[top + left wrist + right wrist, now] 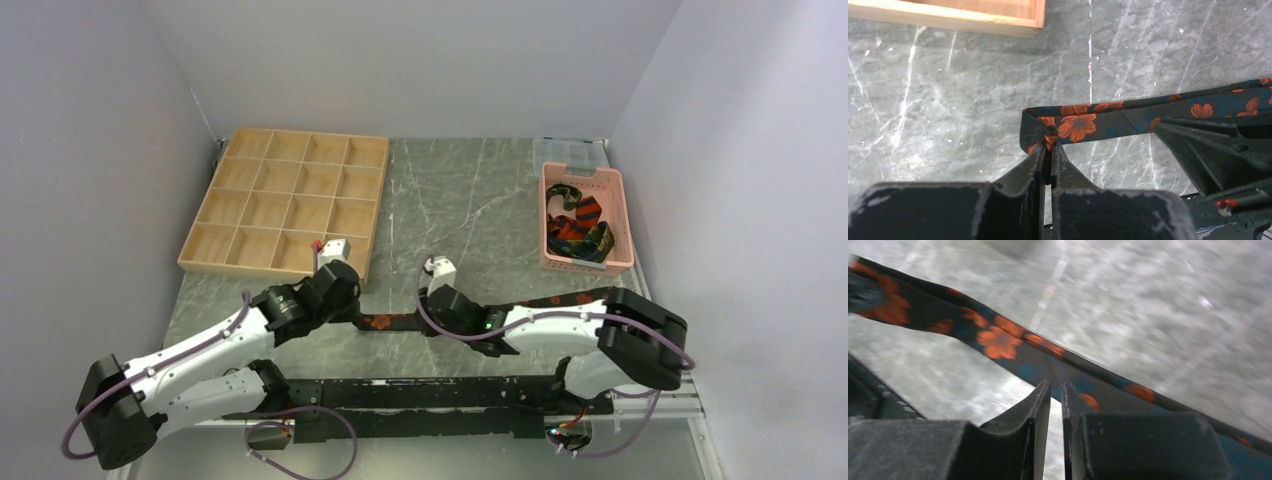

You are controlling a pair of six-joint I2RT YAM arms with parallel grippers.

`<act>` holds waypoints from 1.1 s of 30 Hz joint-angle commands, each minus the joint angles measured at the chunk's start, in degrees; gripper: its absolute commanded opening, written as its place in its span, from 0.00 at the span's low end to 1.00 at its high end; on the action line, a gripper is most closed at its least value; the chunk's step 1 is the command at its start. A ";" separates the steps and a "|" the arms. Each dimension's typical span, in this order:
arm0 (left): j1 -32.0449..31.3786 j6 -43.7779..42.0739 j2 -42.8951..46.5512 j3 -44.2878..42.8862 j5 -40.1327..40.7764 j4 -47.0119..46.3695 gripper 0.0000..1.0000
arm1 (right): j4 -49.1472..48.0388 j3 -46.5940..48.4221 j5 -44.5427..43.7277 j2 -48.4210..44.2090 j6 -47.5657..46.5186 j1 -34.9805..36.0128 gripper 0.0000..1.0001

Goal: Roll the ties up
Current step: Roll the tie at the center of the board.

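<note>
A long black tie (390,322) with orange-red flowers lies across the grey marble table, running right toward the tie's far part (565,298). My left gripper (356,316) is shut on its folded-over left end. The left wrist view shows that tie (1083,122) doubled back, with the fold pinched in the left gripper (1050,146). My right gripper (426,322) hovers over the tie a little further right. In the blurred right wrist view the right gripper (1056,386) has a narrow slit between its jaws, nothing in it, tips at the tie's (998,340) near edge.
A pink slotted basket (588,263) at the back right holds more striped ties (575,225). A clear plastic box (570,150) sits behind it. A wooden compartment tray (270,268) fills the back left, its corner (998,22) near my left gripper.
</note>
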State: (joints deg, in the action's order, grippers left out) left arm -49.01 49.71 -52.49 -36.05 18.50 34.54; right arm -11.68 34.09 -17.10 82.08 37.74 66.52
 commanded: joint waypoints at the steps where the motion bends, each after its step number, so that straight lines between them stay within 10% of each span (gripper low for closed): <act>1: -2.04 -2.37 -5.19 -4.68 1.63 -1.91 0.03 | 2.97 -6.78 -4.58 -5.38 3.72 -2.25 0.19; 27: -14.28 0.16 -39.03 -19.19 5.33 -4.88 0.03 | 8.80 -14.58 -13.76 -20.95 8.51 -2.63 0.20; 33: -15.39 0.89 -41.21 -20.78 5.57 -4.18 0.17 | 8.76 -14.83 -13.57 -21.19 8.92 -2.65 0.20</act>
State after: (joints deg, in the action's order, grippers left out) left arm -63.59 49.21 -93.32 -54.50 23.88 30.96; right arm -3.22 19.42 -28.71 61.69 45.67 63.94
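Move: The left hand still pinches the tie's end; its laying spot on the flat strip is about 10 cm right, level ahead, 8 cm below. The strip's left fold lies about 2 cm left and 1 cm ahead, 8 cm below; the wooden tray's near corner is 9 cm straight ahead, 6 cm below. From the empty right hand, that laying spot is roughly 2 cm left, level ahead and 4 cm below. Left hand carries the pinched tie end 10 cm right, 7 down towards the strip; right hand clears rightward. ##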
